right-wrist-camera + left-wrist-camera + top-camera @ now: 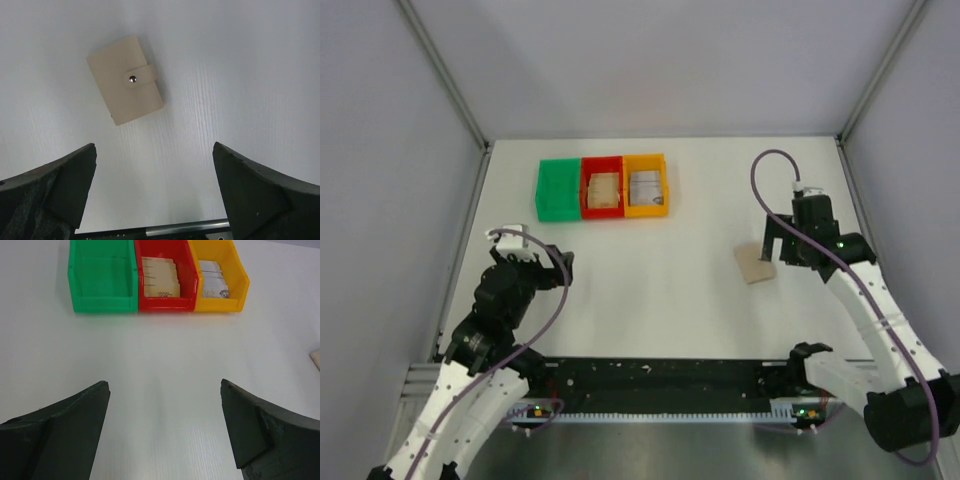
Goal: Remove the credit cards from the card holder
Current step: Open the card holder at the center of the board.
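The card holder (755, 264) lies flat and closed on the white table at the right, a tan wallet with its strap snapped shut (126, 79). Its corner shows at the right edge of the left wrist view (316, 358). Tan credit cards (603, 190) (160, 279) sit in the red bin, and grey-silver credit cards (645, 185) (214, 280) in the orange bin. My right gripper (772, 240) (154, 145) hangs open just beside and above the holder, holding nothing. Over bare table at the left, my left gripper (558, 265) (165, 382) is open and empty.
Three small bins stand in a row at the back: green (559, 188) (102, 277) with nothing in it, red (590, 205) and orange (665, 180). Grey walls close the table on three sides. A black rail (660, 375) runs along the near edge.
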`<state>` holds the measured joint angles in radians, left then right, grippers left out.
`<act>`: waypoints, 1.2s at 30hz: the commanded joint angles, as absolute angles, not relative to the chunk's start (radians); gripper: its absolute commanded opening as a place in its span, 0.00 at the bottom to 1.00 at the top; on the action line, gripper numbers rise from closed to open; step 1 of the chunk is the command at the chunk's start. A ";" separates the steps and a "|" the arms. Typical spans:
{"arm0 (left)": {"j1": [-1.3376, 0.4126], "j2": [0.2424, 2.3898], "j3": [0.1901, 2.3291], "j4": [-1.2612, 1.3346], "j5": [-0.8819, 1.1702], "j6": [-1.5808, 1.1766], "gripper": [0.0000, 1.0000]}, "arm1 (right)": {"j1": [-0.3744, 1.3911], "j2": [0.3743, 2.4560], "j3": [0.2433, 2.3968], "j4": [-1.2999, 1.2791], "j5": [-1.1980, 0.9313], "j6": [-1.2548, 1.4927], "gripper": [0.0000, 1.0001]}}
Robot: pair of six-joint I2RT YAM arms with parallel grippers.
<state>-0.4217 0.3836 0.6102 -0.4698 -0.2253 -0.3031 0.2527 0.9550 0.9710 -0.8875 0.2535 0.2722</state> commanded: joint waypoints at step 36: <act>-0.425 0.489 0.612 -0.434 -0.132 -0.342 0.91 | 0.129 1.568 0.902 -0.474 -0.101 0.293 0.38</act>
<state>-0.4217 0.4763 0.6094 -0.4713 -0.1692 -0.3283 0.1051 1.5970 0.9470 -0.4885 -0.0399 0.2546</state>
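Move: The right hand, open and empty, has the beige card holder below and in front of it: about 7 cm ahead, 4 cm to its left and some 15 cm down, with the snapped strap wrapping its right edge. The closest other thing is the yellow bin, roughly 22 cm farther out than the holder and 28 cm to the left of it. From the left hand the holder lies about 48 cm to the right, 9 cm ahead and 20 cm lower. Down and forward onto the card holder's strap goes the right hand, sinking about 14 cm and reaching 8 cm out while the fingers tip some 20 degrees steeper; low down it eases a little left. The fingers close by more than half, their tips coming against the strap where it wraps the holder's right edge. The left hand only sinks about 2 cm. ##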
